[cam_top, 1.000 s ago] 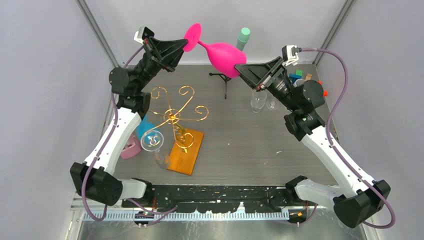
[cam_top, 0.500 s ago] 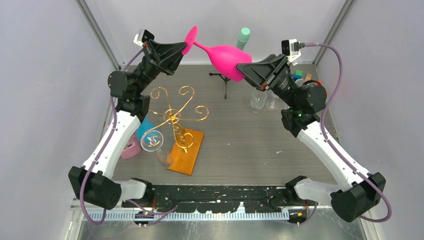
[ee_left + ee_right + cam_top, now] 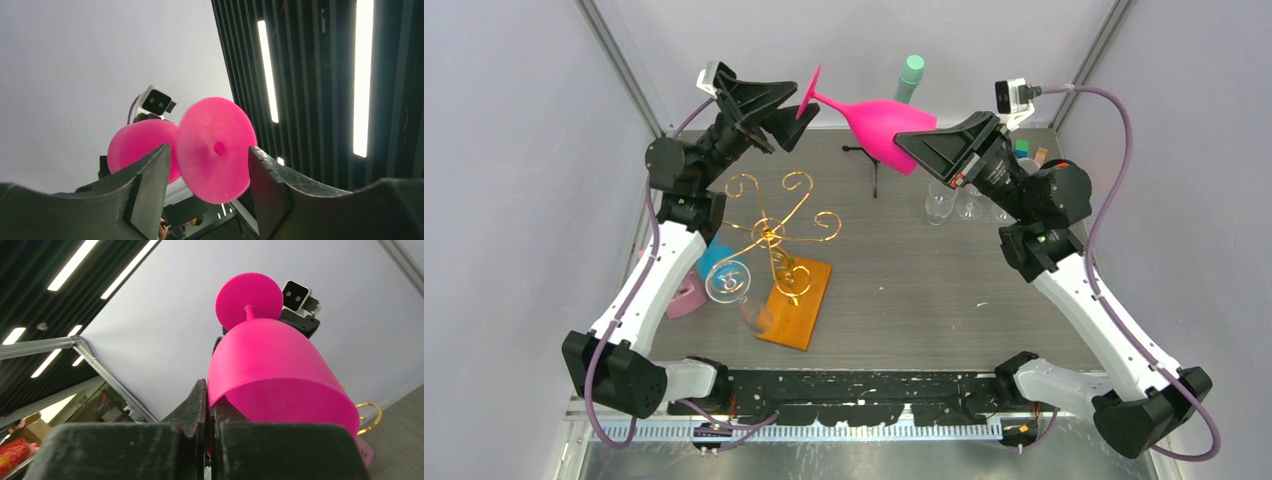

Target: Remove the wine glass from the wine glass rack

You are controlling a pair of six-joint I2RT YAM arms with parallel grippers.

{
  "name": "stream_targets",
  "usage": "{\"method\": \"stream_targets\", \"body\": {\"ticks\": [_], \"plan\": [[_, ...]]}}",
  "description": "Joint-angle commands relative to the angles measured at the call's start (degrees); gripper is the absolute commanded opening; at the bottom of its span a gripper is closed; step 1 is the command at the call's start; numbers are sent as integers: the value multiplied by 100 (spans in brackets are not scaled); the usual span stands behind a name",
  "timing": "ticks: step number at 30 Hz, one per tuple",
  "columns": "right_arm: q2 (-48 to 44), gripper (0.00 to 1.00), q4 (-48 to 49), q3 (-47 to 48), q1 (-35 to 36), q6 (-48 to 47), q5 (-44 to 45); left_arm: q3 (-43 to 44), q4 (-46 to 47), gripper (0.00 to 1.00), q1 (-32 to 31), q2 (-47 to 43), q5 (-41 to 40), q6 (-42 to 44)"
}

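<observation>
A bright pink wine glass (image 3: 879, 120) hangs on its side high above the table's back. My right gripper (image 3: 904, 143) is shut on its bowl rim: in the right wrist view the rim wall (image 3: 270, 370) is pinched between the pressed fingers of that gripper (image 3: 209, 400). My left gripper (image 3: 804, 105) is open, its fingers either side of the glass's round foot (image 3: 215, 145) without pressing it, as the left wrist view of the gripper (image 3: 210, 149) shows. The gold wire wine glass rack (image 3: 774, 225) stands on its orange base (image 3: 799, 300). A clear wine glass (image 3: 729, 280) hangs at its left arm.
A black tripod with a mint-green cylinder (image 3: 911, 75) stands at the back. Clear glasses (image 3: 941, 203) sit under my right arm, with small coloured blocks (image 3: 1021, 150) behind. A blue cup (image 3: 714, 255) and a pink object (image 3: 686, 295) lie left of the rack.
My right gripper has shut on the pink glass's bowl rim. My left gripper has opened off the foot. The glass has tipped flatter and shifted slightly right.
</observation>
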Motion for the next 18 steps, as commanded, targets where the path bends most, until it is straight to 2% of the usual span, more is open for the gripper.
{"method": "stream_targets", "body": {"ticks": [1, 3, 4, 5, 10, 18], "plan": [[-423, 0, -1460, 407, 18, -1152, 539, 125, -191, 65, -12, -159, 102, 576], [-566, 0, -2145, 524, 18, -1556, 876, 123, -387, 73, -8, -237, 111, 795], [-653, 0, -2359, 610, -329, -1807, 992, 130, -486, 75, -8, -272, 119, 903], [-686, 0, -2812, 655, -69, -1939, 1263, 132, -568, 77, -8, -307, 118, 1012], [-811, 0, -4381, 993, 17, -2618, 2327, 241, -1062, 83, 10, -429, 162, 1583], [-194, 0, -6595, 1687, 18, -3200, 2675, 571, -2197, 88, 144, -587, 335, 2720]]}}
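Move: The right hand already pinches the pink wine glass by its bowl and is taking it to the clear glasses standing on the table: the nearest is some 21 cm ahead, 12 cm to the right and 46 cm below, with a second roughly 9 cm to the right of it and a third about 8 cm farther right again. From the left hand, whose fingers are already parting around the foot, the wine glass's middle lies about 7 cm right and 3 cm back, at about the same height. With its fingers still shut on the bowl at the rim, the right hand draws the wine glass clear of the left fingers, going right at first, then also forward and increasingly down towards the clear glasses, about 5 cm right, 5 cm forward and 6 cm down. It swings some 30 degrees clockwise while its fingers tip down. The left fingers open wider around the foot as that hand sinks a couple of centimetres. ##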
